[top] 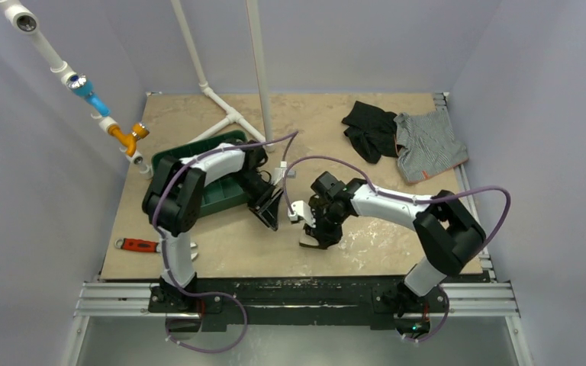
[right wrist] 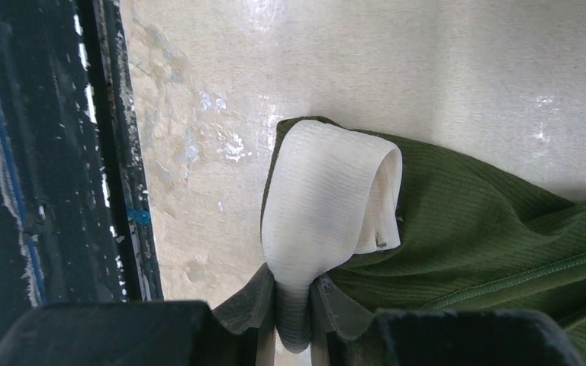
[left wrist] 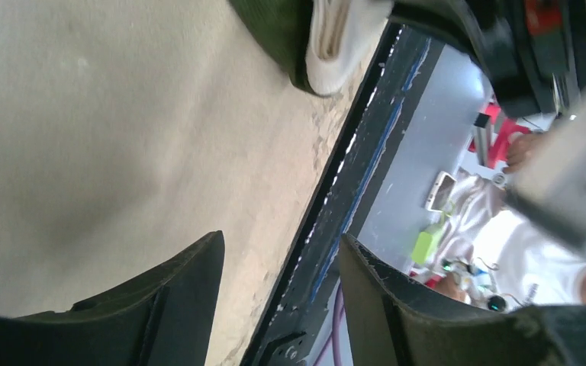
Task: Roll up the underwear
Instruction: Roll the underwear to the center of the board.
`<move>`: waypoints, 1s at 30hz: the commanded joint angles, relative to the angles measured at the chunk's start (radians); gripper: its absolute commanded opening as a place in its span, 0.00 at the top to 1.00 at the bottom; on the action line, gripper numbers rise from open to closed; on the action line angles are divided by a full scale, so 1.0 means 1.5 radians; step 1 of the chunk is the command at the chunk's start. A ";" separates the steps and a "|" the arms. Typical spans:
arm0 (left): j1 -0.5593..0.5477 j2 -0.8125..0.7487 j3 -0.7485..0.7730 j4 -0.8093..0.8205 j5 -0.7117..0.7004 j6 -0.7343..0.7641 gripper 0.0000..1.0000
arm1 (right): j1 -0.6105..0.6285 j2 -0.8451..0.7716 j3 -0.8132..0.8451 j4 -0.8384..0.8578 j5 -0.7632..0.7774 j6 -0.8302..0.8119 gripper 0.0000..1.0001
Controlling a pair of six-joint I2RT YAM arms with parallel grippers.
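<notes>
The underwear (right wrist: pixel 496 229) is olive-green ribbed cloth lying bunched on the beige tabletop near the table's front edge. Its cream waistband (right wrist: pixel 328 191) is folded into a loop. My right gripper (right wrist: pixel 295 305) is shut on that waistband loop, with the cloth pinched between both fingers. In the top view the right gripper (top: pixel 314 235) points down and covers most of the garment. My left gripper (left wrist: pixel 282 255) is open with nothing between its fingers. It hovers just left of the right one (top: pixel 272 212). A corner of the underwear (left wrist: pixel 278 34) shows at the top of the left wrist view.
A green bin (top: pixel 215 142) sits behind the left arm. A red wrench (top: pixel 137 245) lies at the front left. A black garment (top: pixel 370 130) and a grey striped garment (top: pixel 427 145) lie at the back right. White pipes (top: pixel 229 114) stand at the back. The black front rail (top: pixel 305 290) is close.
</notes>
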 commanded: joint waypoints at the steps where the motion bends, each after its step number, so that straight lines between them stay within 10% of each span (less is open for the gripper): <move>1: 0.021 -0.143 -0.083 0.126 -0.034 -0.018 0.44 | -0.040 0.045 0.058 -0.061 -0.111 -0.054 1.00; 15: 0.009 -0.426 -0.312 0.427 -0.110 -0.046 0.44 | -0.177 0.210 0.153 -0.248 -0.291 -0.217 1.00; 30: -0.236 -0.361 -0.263 0.525 -0.245 0.027 0.42 | -0.233 0.314 0.205 -0.365 -0.345 -0.298 1.00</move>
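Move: To the left hand's right, about 12 cm away, level with it fore and aft and some 5 cm lower, lies the underwear. The right hand already pinches its white waistband near the edge; from that hand the underwear's middle is some 4 cm ahead, 2 cm left and slightly below. The green divided box stands about 13 cm ahead and 17 cm left of the left hand; the black cloth lies roughly 28 cm ahead and 12 cm right of the right hand. Keeping the waistband pinched, the right hand eases forward nearly 2 cm, then back and about 2 cm to its right, tilting some 35 degrees so the fingertips swing towards the base. The left hand, half open and empty, first rises and drifts left, then swings right towards the underwear, ending some 4 cm to the right and 3 cm higher, its fingertips swung forward to point more steeply down. ##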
